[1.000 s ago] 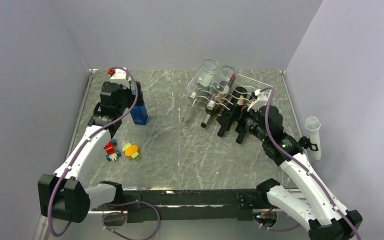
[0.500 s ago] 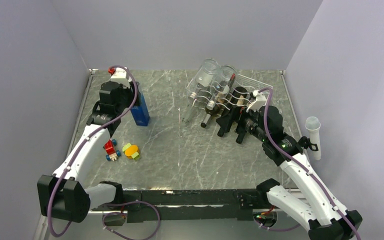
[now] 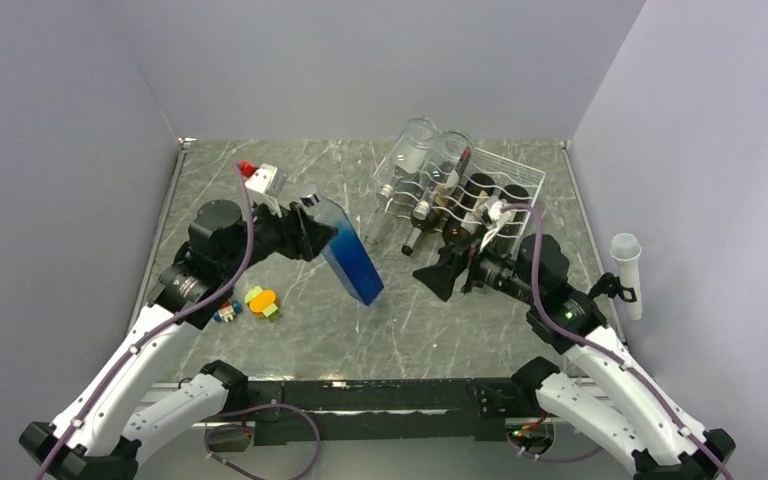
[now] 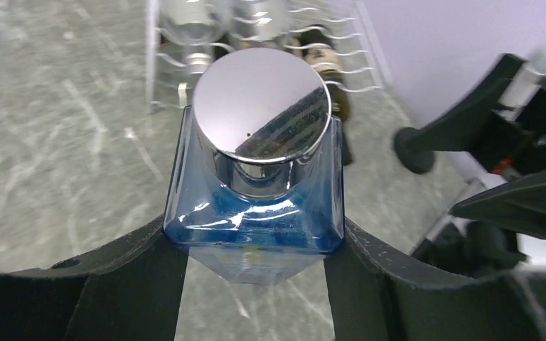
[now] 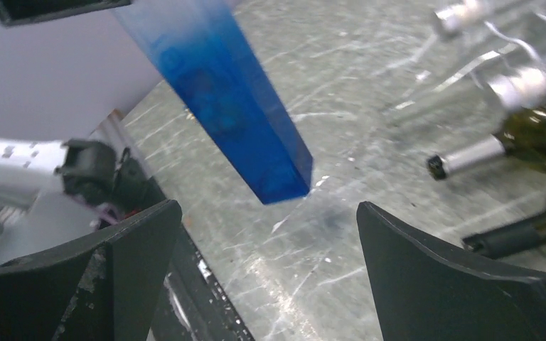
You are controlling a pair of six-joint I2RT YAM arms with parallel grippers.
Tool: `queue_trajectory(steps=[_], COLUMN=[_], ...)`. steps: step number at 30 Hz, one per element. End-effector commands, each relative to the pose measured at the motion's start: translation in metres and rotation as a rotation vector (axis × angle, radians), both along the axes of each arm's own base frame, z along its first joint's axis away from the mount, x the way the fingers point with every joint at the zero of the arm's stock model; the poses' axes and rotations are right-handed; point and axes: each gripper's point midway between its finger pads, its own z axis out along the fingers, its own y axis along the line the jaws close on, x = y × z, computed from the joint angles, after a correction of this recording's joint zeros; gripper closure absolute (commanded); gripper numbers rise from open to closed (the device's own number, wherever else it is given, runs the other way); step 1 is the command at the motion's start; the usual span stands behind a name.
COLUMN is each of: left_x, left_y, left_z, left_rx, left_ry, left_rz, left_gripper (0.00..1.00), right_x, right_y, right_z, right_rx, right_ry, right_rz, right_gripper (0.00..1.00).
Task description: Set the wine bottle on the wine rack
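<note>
The wine bottle [image 3: 350, 258] is blue with a silver cap [image 4: 261, 99]. It hangs tilted above the middle of the table, base down and to the right. My left gripper [image 3: 312, 233] is shut on its upper body, and in the left wrist view both fingers [image 4: 138, 266] press the bottle's sides [image 4: 256, 227]. The white wire wine rack [image 3: 505, 168] stands at the back right and holds several clear and dark bottles. My right gripper [image 3: 442, 272] is open in front of the rack, facing the blue bottle [image 5: 231, 106], with nothing between its fingers [image 5: 434, 263].
A red toy [image 3: 224, 311] and an orange and green toy [image 3: 261, 300] lie by the left arm. A white tube [image 3: 626, 275] hangs on the right wall. Dark bottle necks [image 5: 469, 156] stick out of the rack's front towards the right gripper.
My left gripper shut on the blue bottle, lifted it from the back left and carried it right, tilted. My right gripper drew back from the rack and turned towards the bottle.
</note>
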Motion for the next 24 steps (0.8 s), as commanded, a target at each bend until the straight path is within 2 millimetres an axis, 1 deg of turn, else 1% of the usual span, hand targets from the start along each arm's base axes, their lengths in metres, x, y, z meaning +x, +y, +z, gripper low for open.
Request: queue_trajectory(steps=[1,4,8,11,14,18,20,21,24], left_x=[-0.044,-0.056,-0.058,-0.054,-0.05,-0.05,-0.05,-0.05,-0.05], left_y=[-0.034,-0.049,-0.065,-0.075,-0.083,-0.092,-0.095,-0.095,-0.093], left_z=[0.089,0.088,0.086,0.087,0.083,0.081,0.082,0.083,0.09], left_rx=[-0.246,-0.268,-0.26,-0.244,-0.214,-0.184,-0.174,-0.169,-0.171], left_ry=[-0.175,-0.161,-0.145,-0.134,-0.105,-0.096,-0.1,-0.101,-0.11], left_rz=[-0.197,-0.239,-0.229,-0.178,-0.12,-0.08,-0.072,-0.069,-0.056], left_gripper=[0.99,0.99,0.99,0.99,0.99,0.99,0.99,0.99,0.99], right_x=[-0.031,-0.048,-0.054,-0.049,-0.042,-0.034,-0.031,-0.029,-0.028], right_y=[0.017,0.023,0.028,0.03,0.036,0.05,0.057,0.062,0.075], right_z=[0.043,0.043,0.032,0.02,0.006,-0.007,-0.014,-0.013,-0.022], right_rx=[0.071,0.05,0.007,-0.034,-0.097,-0.153,-0.163,-0.153,-0.156], right_ry=[-0.245,-0.296,-0.318,-0.304,-0.288,-0.298,-0.309,-0.326,-0.356], right_rz=[0.133,0.17,0.151,0.107,0.067,0.042,0.035,0.031,0.053], right_gripper=[0.0,0.0,0.0,0.0,0.0,0.0,0.0,0.0,0.0])
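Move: The left hand already holds the blue bottle near its neck; the open right gripper that it is carried towards lies some 20 cm to its right, 5 cm back and slightly lower. From the right hand, the bottle's middle is about 16 cm left, 5 cm ahead and a little lower. The wine rack stands roughly 24 cm ahead, 8 cm right and 20 cm down from the right hand, some 19 cm ahead and 29 cm right of the left, and 25 cm below it. Rightward and back, some 11 cm in all, the left hand carries the bottle towards the right gripper, rising slightly before sinking, its grip unchanged. The right hand, wide open, first draws back about 7 cm, leftward and up, then turns down and slightly forward, still going left towards the bottle, rolling some 20 degrees counter-clockwise seen from behind it. ##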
